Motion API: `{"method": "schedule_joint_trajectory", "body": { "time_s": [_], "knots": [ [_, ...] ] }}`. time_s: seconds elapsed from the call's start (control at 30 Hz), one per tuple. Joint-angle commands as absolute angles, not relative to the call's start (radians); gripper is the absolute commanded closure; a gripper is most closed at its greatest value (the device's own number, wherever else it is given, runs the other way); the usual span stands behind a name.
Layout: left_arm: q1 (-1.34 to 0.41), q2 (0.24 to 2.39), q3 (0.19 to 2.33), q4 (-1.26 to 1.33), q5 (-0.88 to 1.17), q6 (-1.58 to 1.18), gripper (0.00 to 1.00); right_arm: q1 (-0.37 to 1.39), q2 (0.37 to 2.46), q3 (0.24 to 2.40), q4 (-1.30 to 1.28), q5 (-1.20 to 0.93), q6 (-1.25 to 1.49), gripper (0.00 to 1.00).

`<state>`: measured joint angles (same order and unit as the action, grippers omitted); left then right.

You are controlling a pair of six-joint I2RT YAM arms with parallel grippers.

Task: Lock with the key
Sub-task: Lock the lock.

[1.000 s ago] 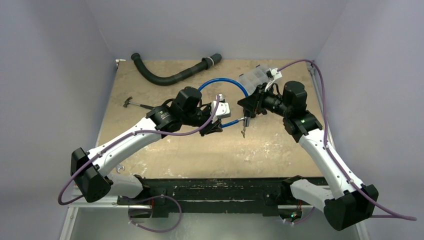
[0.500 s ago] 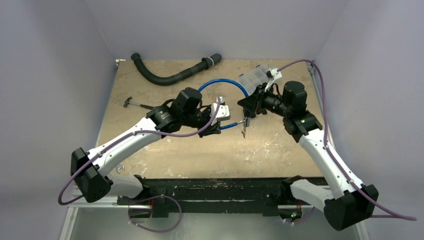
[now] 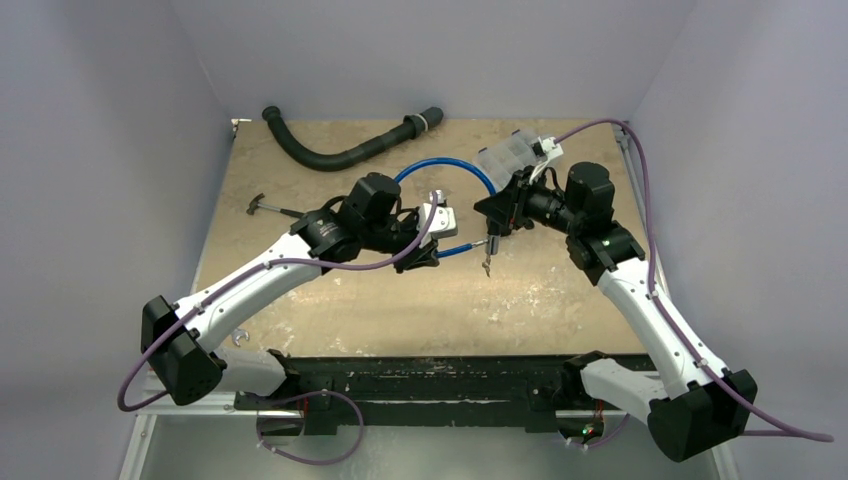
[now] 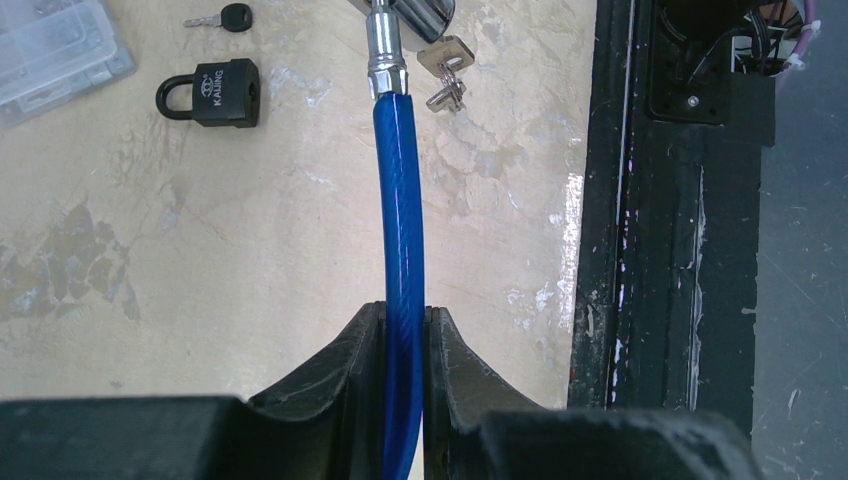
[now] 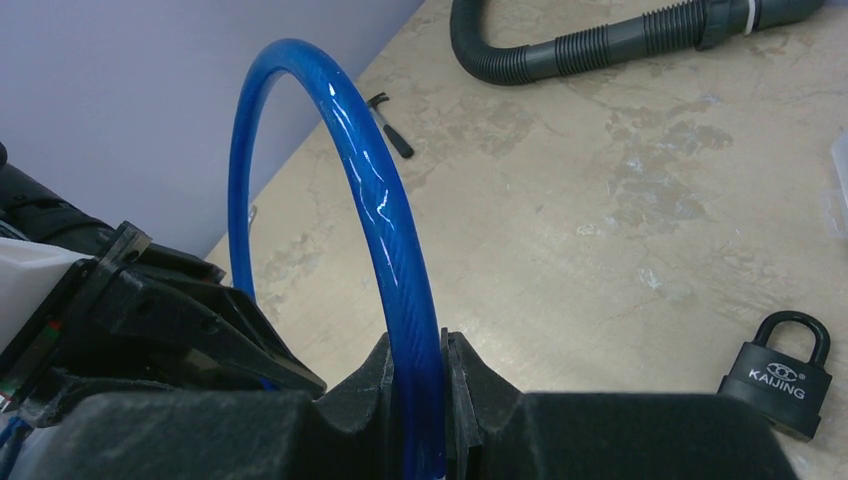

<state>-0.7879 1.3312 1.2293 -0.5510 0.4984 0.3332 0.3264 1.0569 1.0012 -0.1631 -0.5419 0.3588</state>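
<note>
A blue cable lock (image 3: 452, 167) arcs between both grippers. My left gripper (image 4: 403, 310) is shut on the blue cable (image 4: 398, 200) a short way below its chrome ferrule (image 4: 385, 60). A silver key bunch (image 4: 445, 78) hangs beside the lock's metal head (image 4: 412, 10), and also shows as dangling keys (image 3: 487, 262) in the top view. My right gripper (image 5: 415, 340) is shut on the cable's other stretch (image 5: 380, 210), which loops up and left. From above, the left gripper (image 3: 432, 250) and right gripper (image 3: 492, 215) sit close together at mid table.
A black padlock (image 4: 210, 92) lies on the table with a black-headed key (image 4: 225, 18) and a clear plastic box (image 4: 50, 50) near it. A grey corrugated hose (image 3: 340, 150) lies at the back. A small hammer (image 3: 265, 207) rests at the left. The table's dark front rail (image 4: 660, 250) is close.
The left wrist has shifted slightly down and left with the cable end. The right arm and the hanging keys stay where they were.
</note>
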Motion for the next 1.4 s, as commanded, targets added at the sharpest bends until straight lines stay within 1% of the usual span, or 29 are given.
{"method": "schedule_joint_trajectory", "body": {
  "time_s": [0.0,0.27,0.4,0.63,0.73,1.07,1.27,1.37],
  "knots": [
    [-0.776,1.350,1.278,-0.564,0.501,0.316,1.00,0.322,1.028,1.034,-0.104,-0.506,0.358,1.00],
    [-0.776,1.485,1.461,-0.659,0.509,0.247,1.00,0.361,1.027,1.011,-0.164,-0.365,0.319,1.00],
    [-0.776,1.513,1.505,-0.652,0.536,0.193,1.00,0.377,1.021,1.003,-0.170,-0.324,0.313,1.00],
    [-0.777,1.510,1.468,-0.473,0.608,0.011,1.00,0.385,1.039,0.991,-0.150,-0.241,0.434,1.00],
    [-0.776,1.536,1.473,-0.431,0.624,-0.063,1.00,0.388,1.047,0.992,-0.134,-0.252,0.468,1.00],
    [-0.777,1.591,1.428,-0.300,0.573,-0.140,1.00,0.390,1.045,0.970,-0.095,-0.297,0.548,1.00],
    [-0.758,1.548,1.362,-0.129,0.597,-0.198,1.00,0.391,1.043,0.951,-0.089,-0.348,0.542,1.00],
    [-0.740,1.524,1.339,-0.078,0.578,-0.201,1.00,0.390,1.032,0.928,-0.080,-0.384,0.535,1.00]
  ]
}}
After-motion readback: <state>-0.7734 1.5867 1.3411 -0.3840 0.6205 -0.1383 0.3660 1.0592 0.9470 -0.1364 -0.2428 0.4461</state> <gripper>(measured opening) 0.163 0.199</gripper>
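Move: The left hand pinches the blue cable just behind its metal plug; the lock body it is bound for hangs about 9 cm to its right, 2 cm ahead and roughly level. From the right hand, which holds the cable's other end, that lock is some 6 cm back, 2 cm right and 7 cm below. On the table, 22 cm below the left hand, the padlock lies about 5 cm ahead and 12 cm right. Left hand carries the pinched cable about 6 cm right towards the lock, rolling; right hand turns clockwise, easing forward. ##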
